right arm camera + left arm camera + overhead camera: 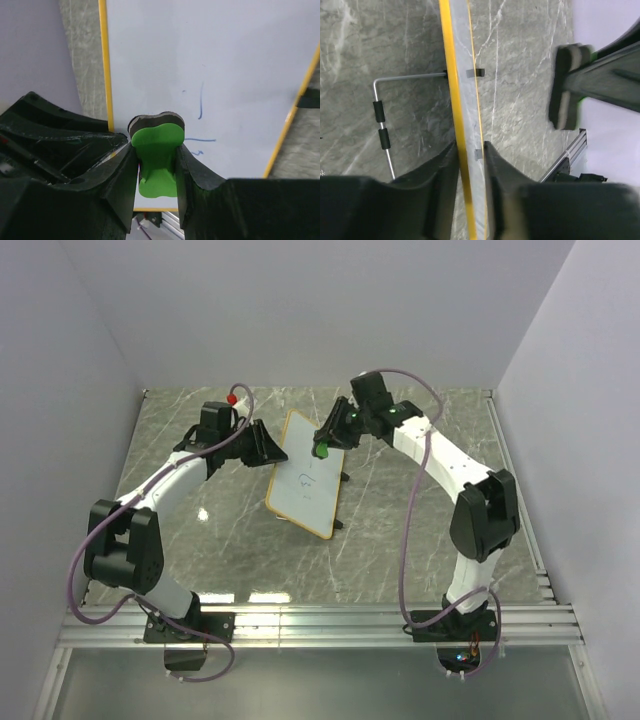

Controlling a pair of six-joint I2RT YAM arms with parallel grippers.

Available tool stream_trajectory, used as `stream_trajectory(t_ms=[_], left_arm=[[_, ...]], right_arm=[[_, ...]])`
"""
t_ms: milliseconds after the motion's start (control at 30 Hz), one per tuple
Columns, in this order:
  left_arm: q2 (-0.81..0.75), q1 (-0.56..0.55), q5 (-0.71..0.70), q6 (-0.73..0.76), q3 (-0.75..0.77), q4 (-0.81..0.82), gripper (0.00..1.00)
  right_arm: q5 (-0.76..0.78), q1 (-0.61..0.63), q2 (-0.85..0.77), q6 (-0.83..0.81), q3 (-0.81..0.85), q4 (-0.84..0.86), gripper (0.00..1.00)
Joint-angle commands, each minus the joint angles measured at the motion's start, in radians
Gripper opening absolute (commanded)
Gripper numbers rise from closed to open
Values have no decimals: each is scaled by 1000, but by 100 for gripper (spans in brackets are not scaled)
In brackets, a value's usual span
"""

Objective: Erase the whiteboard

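The whiteboard [308, 475] stands tilted up on the marble table, with faint blue marks [201, 100] on its white face. My left gripper [272, 445] clamps its left edge. In the left wrist view the board's yellow frame [451, 75] runs edge-on between the two fingers of the left gripper [470, 145], and both press against it. My right gripper [325, 445] is shut on a green eraser [157, 137], whose dark felt pad sits at the board's face near the upper edge. The eraser [567, 87] also shows from the side in the left wrist view.
A bent wire stand with black sleeves [381, 125] sticks out behind the board onto the table. An aluminium rail [320, 620] runs along the near edge by the arm bases. White walls close in the table on the left, right and back.
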Motion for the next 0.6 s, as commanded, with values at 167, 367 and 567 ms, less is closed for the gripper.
stream_trajectory(t_ms=[167, 367, 567], left_arm=[[-12, -10, -11, 29, -6, 18, 10], [6, -10, -40, 52, -11, -17, 0], [20, -10, -54, 63, -3, -32, 0]], right_arm=[[-56, 83, 110, 82, 86, 85, 0], [-53, 140, 158, 131, 81, 128, 0], [-30, 195, 146, 146, -77, 185, 0]])
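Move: The whiteboard leans with its left side raised, and its left edge already runs between my still-open left fingers. From there, the blue marks lie about 6 cm right, 2 cm back and 9 cm lower, and the eraser in my right hand some 9 cm right, 1 cm ahead and 3 cm higher. From my right hand, that left edge is about 10 cm left, 2 cm back and 4 cm lower; the marks are 3 cm left, 3 cm back and 12 cm lower. I pinch the whiteboard's raised left edge with my left fingers and keep it there. Still gripping the eraser, I carry my right hand about 8 cm left and 5 cm down, easing back a little, until the eraser's pad meets the board face right beside my left fingertips. Near the end my left hand gives about a centimetre left and down. ##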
